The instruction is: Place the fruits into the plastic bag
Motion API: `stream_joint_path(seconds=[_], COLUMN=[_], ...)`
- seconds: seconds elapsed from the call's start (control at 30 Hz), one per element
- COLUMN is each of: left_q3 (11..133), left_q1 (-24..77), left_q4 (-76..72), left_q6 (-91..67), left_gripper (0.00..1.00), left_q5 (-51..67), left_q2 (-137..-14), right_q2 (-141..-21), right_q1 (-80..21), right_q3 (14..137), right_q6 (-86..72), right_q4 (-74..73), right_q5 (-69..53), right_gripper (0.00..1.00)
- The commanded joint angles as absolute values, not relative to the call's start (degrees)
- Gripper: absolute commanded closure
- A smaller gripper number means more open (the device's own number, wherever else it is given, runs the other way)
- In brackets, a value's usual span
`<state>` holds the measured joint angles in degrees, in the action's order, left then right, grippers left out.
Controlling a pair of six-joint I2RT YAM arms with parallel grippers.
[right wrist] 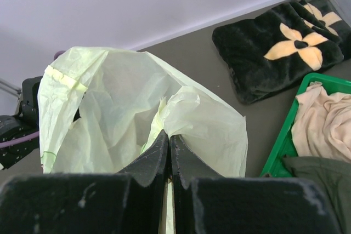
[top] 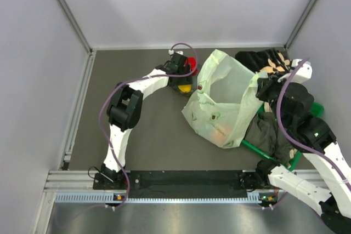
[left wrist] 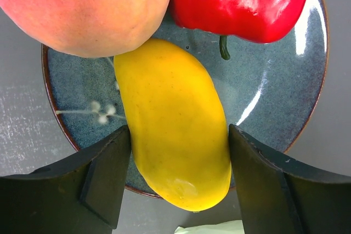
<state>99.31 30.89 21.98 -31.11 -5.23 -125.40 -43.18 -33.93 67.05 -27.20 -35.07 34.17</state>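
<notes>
A long yellow fruit (left wrist: 173, 130) lies on a blue-grey plate (left wrist: 274, 97), beside a red one (left wrist: 241, 1) and a large orange-pink one (left wrist: 88, 9). My left gripper (left wrist: 179, 152) straddles the yellow fruit, with both fingers against its sides while it rests on the plate. From above, that gripper (top: 184, 83) sits just left of the plastic bag (top: 219, 102), which is pale green and gapes open. My right gripper (right wrist: 169, 138) is shut on the bag's rim (right wrist: 181, 102) and holds that edge up. An orange shape (top: 214, 130) shows through the bag's lower part.
A dark plush cushion with a pale flower (right wrist: 274, 47) lies at the back right. A green basket (right wrist: 279, 141) of clothes (right wrist: 323, 119) stands right of the bag, under the right arm (top: 299, 108). Grey walls close in three sides.
</notes>
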Motion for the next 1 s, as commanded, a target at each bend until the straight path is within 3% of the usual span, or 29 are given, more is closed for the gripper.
stream_joint_path(seconds=[0.0,0.37,0.97], left_q3=[100.29,95.90,82.18], left_q1=[30.85,31.29,34.19], left_q4=[24.17,26.28,23.64], left_q6=[-29.97,-28.47,-29.71], left_gripper=[0.33,0.48,0.49], left_q5=[-5.97,-3.96,-1.06], left_q2=[-126.30,-119.72,-106.00], right_q2=[-42.63,-42.28,-42.63], right_q1=[-33.49,-33.40,-33.40], right_q3=[66.89,66.45,65.92], right_q6=[-27.69,-27.77,-28.21], right_q4=[-32.52,-32.26,-31.99], right_q5=[34.19,33.93,32.08], right_gripper=[1.00,1.00,1.00])
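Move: The mango on the plate already sits between the left fingers; the plastic bag's open mouth, where it is to go, is roughly 17 cm back, 16 cm to the right and some 22 cm higher. The red pepper lies about 10 cm ahead of this hand and 2 cm to its right, the peach some 7 cm ahead and 6 cm left. From the right hand, which holds the bag's rim, that mouth is about 5 cm ahead, 10 cm left and 7 cm lower. The left fingers, already against both sides of the mango, firm up their hold while the hand stays put, then the hand draws back about 8 cm towards its base, rising some 2 cm early on, to bring the mango off the plate past its near rim and closer to the bag, with a slight clockwise turn of the wrist. The right hand hardly stirs and keeps its pinch on the rim, holding the bag up and open. ##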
